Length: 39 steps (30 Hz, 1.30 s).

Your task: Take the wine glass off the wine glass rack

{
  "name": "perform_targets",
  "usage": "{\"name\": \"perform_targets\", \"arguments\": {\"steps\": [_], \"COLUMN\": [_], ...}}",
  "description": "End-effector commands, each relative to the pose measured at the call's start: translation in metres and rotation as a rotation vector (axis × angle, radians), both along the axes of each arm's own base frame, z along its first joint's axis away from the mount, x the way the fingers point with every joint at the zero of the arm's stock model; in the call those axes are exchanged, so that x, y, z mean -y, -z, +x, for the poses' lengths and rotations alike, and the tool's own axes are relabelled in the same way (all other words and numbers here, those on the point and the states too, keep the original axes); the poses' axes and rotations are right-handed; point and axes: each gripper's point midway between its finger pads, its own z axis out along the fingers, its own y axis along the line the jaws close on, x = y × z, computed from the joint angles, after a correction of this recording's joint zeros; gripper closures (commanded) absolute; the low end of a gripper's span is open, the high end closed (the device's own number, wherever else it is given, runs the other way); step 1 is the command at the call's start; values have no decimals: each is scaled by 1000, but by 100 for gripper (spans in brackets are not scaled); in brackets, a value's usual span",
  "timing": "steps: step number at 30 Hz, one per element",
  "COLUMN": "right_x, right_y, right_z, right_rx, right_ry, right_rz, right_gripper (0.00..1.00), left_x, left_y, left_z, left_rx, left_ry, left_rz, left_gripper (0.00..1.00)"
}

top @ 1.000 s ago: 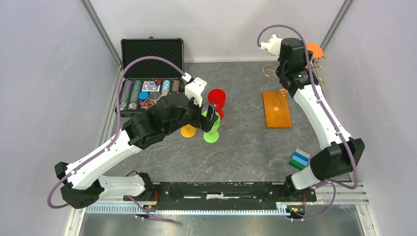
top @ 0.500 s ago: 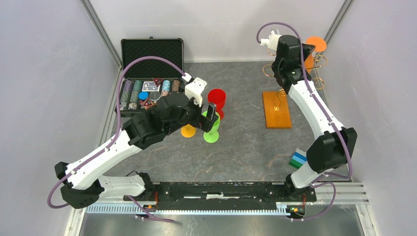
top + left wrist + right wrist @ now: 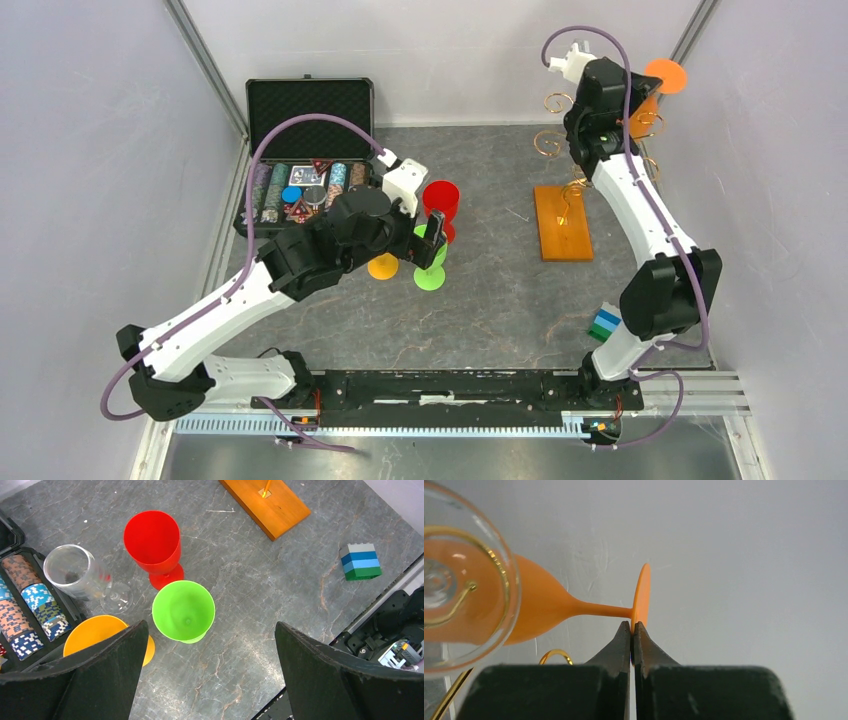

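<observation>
The orange wine glass (image 3: 544,610) lies sideways in the air, its round foot (image 3: 642,597) edge-on. My right gripper (image 3: 632,628) is shut on the lower rim of that foot. In the top view the foot (image 3: 665,77) shows at the back right, beside the right wrist, above and right of the gold curls (image 3: 548,143) of the wine glass rack. The rack's wooden base (image 3: 562,222) sits on the table below. My left gripper (image 3: 210,675) is open over the table, holding nothing, above a green goblet (image 3: 183,611).
A clear glass bowl (image 3: 454,580) fills the left of the right wrist view, gold wire (image 3: 555,653) beside it. Around the green goblet stand a red goblet (image 3: 152,537), a yellow-orange one (image 3: 95,635) and a clear glass (image 3: 75,572). The open chip case (image 3: 300,150) is back left, stacked bricks (image 3: 608,325) front right.
My right arm has risen and swung toward the back right corner, carrying the orange wine glass away from the rack's curls. The left arm has barely shifted.
</observation>
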Motion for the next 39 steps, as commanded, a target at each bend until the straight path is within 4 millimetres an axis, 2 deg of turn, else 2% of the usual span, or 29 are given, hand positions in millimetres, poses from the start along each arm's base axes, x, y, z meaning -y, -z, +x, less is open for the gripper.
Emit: {"name": "perform_targets", "arguments": {"steps": [1, 7, 11, 17, 22, 24, 30, 33, 39], "right_x": [17, 34, 42, 44, 40, 33, -1, -33, -106], "right_y": [-44, -66, -81, -111, -137, -150, -152, -145, -124], "right_z": [-9, -21, -37, -62, -82, -89, -104, -105, -127], "right_rx": [209, 374, 481, 631, 744, 804, 814, 781, 649], "right_ry": [79, 182, 245, 259, 189, 119, -100, -318, -718], "right_rz": [43, 99, 127, 212, 351, 433, 662, 854, 1161], "right_gripper": [100, 100, 100, 100, 100, 100, 100, 100, 100], "left_x": [0, -3, -4, -3, 0, 1, 0, 0, -6], "left_y": [-23, -25, -27, -27, -29, -30, -39, -46, -72], "left_z": [8, 9, 9, 10, 8, 8, 5, 3, -4], "left_rx": [66, 72, 75, 71, 67, 65, 73, 85, 119], "left_ry": [-13, -28, -33, -35, -28, -28, -28, -18, -20], "left_rz": [-23, -27, -30, -35, -56, -65, -112, -142, -250], "left_gripper": [0, 0, 0, 0, 0, 0, 0, 0, 0]}}
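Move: The orange glass hangs bowl-down from the right fingers, already pinched by its foot and clear of its rack ring; its middle is about 9 cm below that hand, 2 ahead and 2 right. The rack crown lies some 6 cm back, 10 left and 5 down; the clear glass hangs 2 ahead, 10 left, 13 down. The green glass stands about 18 back, 36 left, 31 down. From the left hand, the orange glass is about 26 ahead and 40 right, level. Still pinching the orange glass's foot, the right hand rises about 15 cm away from the rack, first easing right, then drawing back about 13 cm and swinging left late on. The wrist rolls some 70 degrees, mostly about the fingers, bringing the bowl from below round to the left. Near the end the open, empty left hand lifts about 3 cm. ##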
